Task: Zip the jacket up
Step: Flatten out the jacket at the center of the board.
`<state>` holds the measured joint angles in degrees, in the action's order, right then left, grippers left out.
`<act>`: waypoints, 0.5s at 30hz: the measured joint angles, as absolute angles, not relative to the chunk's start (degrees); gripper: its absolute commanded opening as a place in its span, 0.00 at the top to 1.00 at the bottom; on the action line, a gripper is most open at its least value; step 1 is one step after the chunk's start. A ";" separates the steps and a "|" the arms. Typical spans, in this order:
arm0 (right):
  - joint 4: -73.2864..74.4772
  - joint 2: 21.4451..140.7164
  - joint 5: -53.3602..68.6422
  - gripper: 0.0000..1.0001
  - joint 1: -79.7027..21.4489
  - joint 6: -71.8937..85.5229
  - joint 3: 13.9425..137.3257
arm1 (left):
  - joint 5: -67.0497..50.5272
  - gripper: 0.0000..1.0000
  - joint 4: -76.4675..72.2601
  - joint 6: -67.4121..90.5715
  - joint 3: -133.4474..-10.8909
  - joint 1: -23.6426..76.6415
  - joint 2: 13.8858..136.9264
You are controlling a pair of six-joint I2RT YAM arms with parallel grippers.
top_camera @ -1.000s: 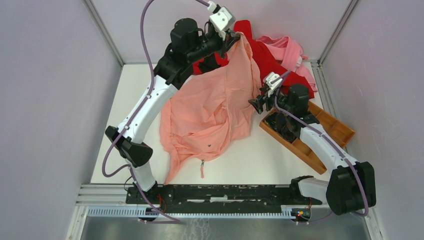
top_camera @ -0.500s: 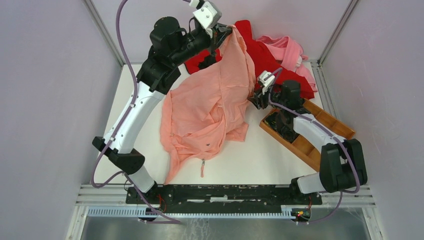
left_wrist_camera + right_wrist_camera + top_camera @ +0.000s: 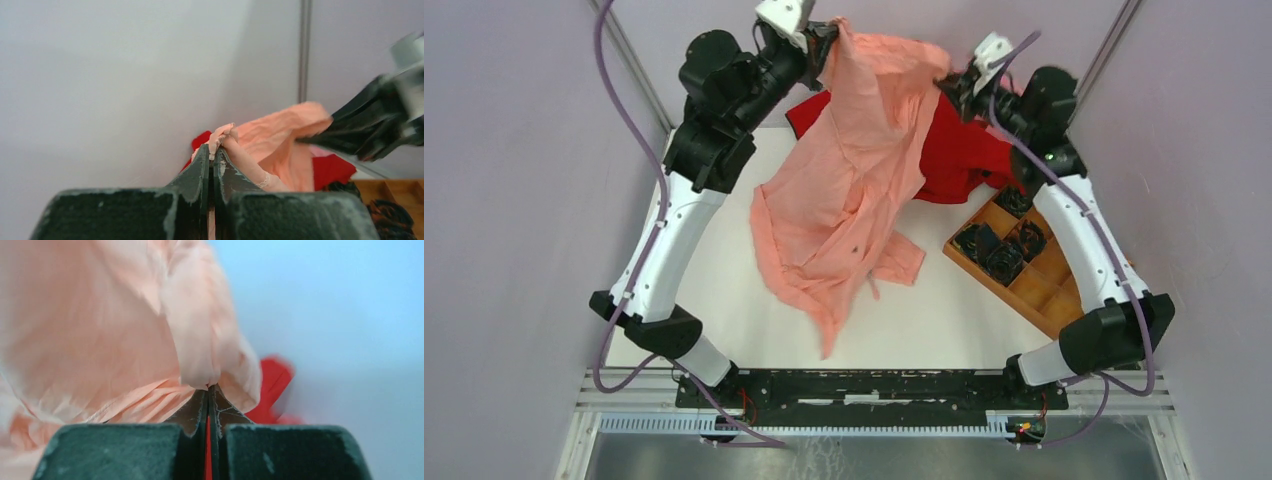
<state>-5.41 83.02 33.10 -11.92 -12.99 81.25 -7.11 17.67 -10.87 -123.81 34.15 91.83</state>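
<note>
The salmon-pink jacket (image 3: 854, 170) hangs lifted at the back of the table, its lower part draping down onto the white surface. My left gripper (image 3: 826, 38) is shut on the jacket's top left edge; in the left wrist view (image 3: 212, 152) a fold of peach fabric (image 3: 270, 140) is pinched between the closed tips. My right gripper (image 3: 952, 82) is shut on the jacket's top right edge, and in the right wrist view (image 3: 208, 388) the cloth (image 3: 100, 330) bunches right at the tips. The zipper is not clearly visible.
A bright red garment (image 3: 964, 150) lies behind and under the jacket at the back right. A wooden tray (image 3: 1064, 300) with dark items in its compartments sits at the right. Grey walls and metal frame posts enclose the table.
The right gripper closed on the jacket's right edge and rose to the back. The left arm lifted higher and leftward, so the jacket now hangs stretched between both grippers.
</note>
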 measured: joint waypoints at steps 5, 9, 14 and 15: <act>3.75 87.85 33.28 1.00 -11.90 -14.59 111.90 | 0.03 0.98 15.66 -8.64 -126.30 30.81 90.17; 4.91 89.60 33.15 1.00 -11.88 -14.35 128.42 | 4.43 0.98 12.47 -7.84 -129.84 30.35 88.47; 4.23 88.64 32.69 1.00 -11.88 -13.78 135.66 | 7.38 0.98 7.75 -7.49 -130.87 30.39 82.56; 4.23 88.44 32.56 1.00 -11.88 -13.76 136.18 | 7.53 0.98 7.14 -7.44 -130.96 30.39 81.52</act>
<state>4.23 88.44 32.56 -11.88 -13.76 136.18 7.53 7.14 -7.44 -130.96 30.39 81.52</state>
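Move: The left hand is high over the board and already pinches the salmon jacket: the board's centre lies about 9 cm back, 5 cm to its right and 57 cm below it, with the jacket's trailing tip some 28 cm back and straight below. The right hand also grips the jacket; from it the board's centre is about 14 cm back, 12 cm left and 40 cm down, the red jacket some 14 cm ahead, and the wooden tray 18 cm back and 22 cm right, both nearly as low. Keeping its pinch on the jacket's edge, the right hand sweeps up fast by about 32 cm, drawing back towards the bases as it climbs while its fingers tip some 40 degrees upward. The left hand, also still gripping, rises and pulls away to the left, turning a little counter-clockwise and tipping up, then swings back as well, so the hands part and stretch the held edge between them. ##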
